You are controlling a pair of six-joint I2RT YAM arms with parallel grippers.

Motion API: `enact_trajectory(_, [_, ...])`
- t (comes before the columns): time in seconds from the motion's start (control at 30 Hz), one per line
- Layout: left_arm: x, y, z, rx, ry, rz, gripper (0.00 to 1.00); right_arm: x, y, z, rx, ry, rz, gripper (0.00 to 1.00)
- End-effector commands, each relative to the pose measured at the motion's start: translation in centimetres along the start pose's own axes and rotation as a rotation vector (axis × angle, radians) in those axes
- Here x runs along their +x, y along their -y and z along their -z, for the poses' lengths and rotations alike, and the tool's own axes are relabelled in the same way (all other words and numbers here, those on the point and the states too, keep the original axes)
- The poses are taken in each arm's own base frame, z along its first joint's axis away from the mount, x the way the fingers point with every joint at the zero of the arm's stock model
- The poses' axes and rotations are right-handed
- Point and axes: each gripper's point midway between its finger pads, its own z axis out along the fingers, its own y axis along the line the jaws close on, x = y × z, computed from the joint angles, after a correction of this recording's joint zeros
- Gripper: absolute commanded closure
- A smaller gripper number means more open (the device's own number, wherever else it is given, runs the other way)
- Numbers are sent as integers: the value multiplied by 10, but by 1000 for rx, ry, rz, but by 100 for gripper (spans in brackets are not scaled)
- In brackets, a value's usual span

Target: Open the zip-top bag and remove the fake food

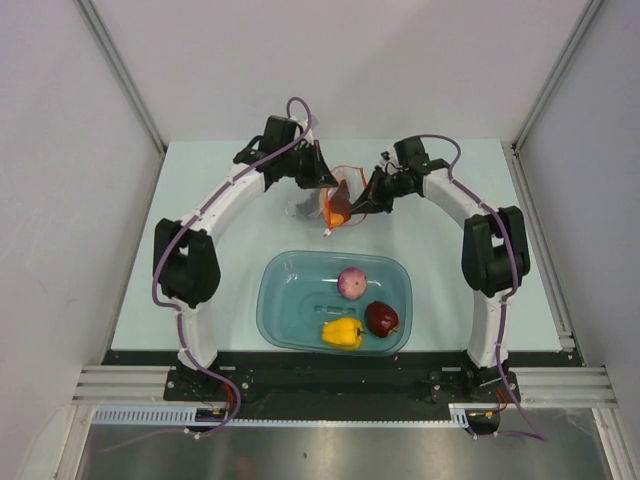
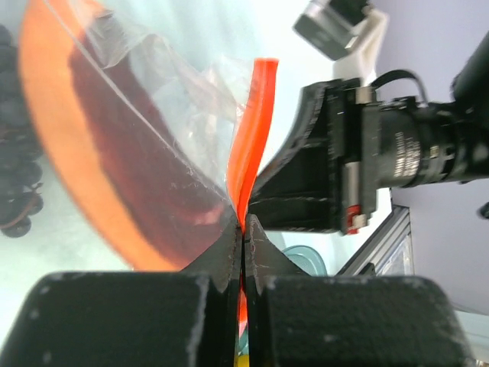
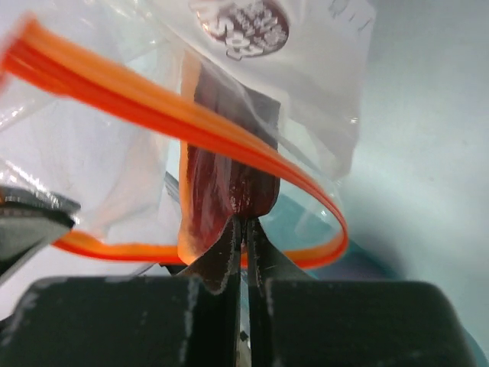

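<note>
The zip-top bag (image 1: 318, 203) hangs above the table between both grippers, its mouth spread open. My left gripper (image 2: 243, 228) is shut on the orange-red zip strip (image 2: 256, 115) at one side of the mouth. The long orange-and-maroon slice (image 3: 221, 176) sticks out through the looped zip strip (image 3: 153, 107), and my right gripper (image 3: 246, 222) is shut on its maroon end. A dark berry cluster (image 2: 15, 176) shows at the left edge of the left wrist view, inside or behind the bag; I cannot tell which. In the top view the left gripper (image 1: 322, 182) and right gripper (image 1: 368, 200) face each other across the slice (image 1: 340, 208).
A teal translucent tub (image 1: 285, 300) stands on the table in front of the arms, below the bag. It holds a pink-purple onion (image 1: 352, 283), a dark red apple (image 1: 381, 318) and a yellow bell pepper (image 1: 343, 333). White walls enclose the table on three sides.
</note>
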Motion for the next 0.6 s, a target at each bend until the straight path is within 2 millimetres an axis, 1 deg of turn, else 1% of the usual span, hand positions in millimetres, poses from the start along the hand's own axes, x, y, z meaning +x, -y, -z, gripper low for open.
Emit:
enact_trajectory(0.0, [-14, 5, 13, 5, 34, -57, 100, 4, -31, 43, -35, 10, 128, 100])
enact_trajectory(0.13, [-11, 0, 13, -12, 23, -69, 100, 11, -54, 61, -93, 6, 156, 100])
enact_trajectory(0.23, [-7, -4, 11, -17, 14, -64, 100, 15, -67, 72, -115, 7, 164, 100])
enact_trajectory(0.27, [-6, -5, 11, -17, 13, -61, 100, 19, -73, 77, -128, 1, 166, 100])
enact_trajectory(0.33, [-7, -3, 10, -11, 14, -57, 100, 29, -76, 82, -130, -23, 157, 100])
enact_trajectory(0.43, [-13, -1, 10, -12, 25, -62, 100, 51, -86, 90, -146, -60, 183, 100])
enact_trajectory(0.47, [-16, -1, 11, -16, 34, -64, 100, 60, -88, 97, -144, -79, 178, 100])
enact_trajectory(0.5, [-16, -2, 12, -22, 32, -60, 100, 66, -89, 101, -141, -88, 182, 100])
enact_trajectory(0.57, [-21, -7, 14, -48, 56, -59, 100, 78, -92, 108, -144, -108, 198, 100])
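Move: The right hand already pinches one end of the hot dog at the bag's mouth. From it, the teal tray lies about 20 cm back, 4 cm left and 13 cm below; at similar depth, the pink onion is roughly 16 cm back and straight in line, the dark red apple some 25 cm back and 6 cm right. The left hand, holding the orange zip edge, has the tray about 23 cm back, straight in line and some 20 cm below. The right fingers keep their shut pinch on the hot dog's end and draw it out through the orange-rimmed mouth: barely 2 cm to the right at first, then up some 9 cm and back about 5 cm. Against that pull the left fingers stay closed on the zip edge, easing only about a centimetre left and down. ##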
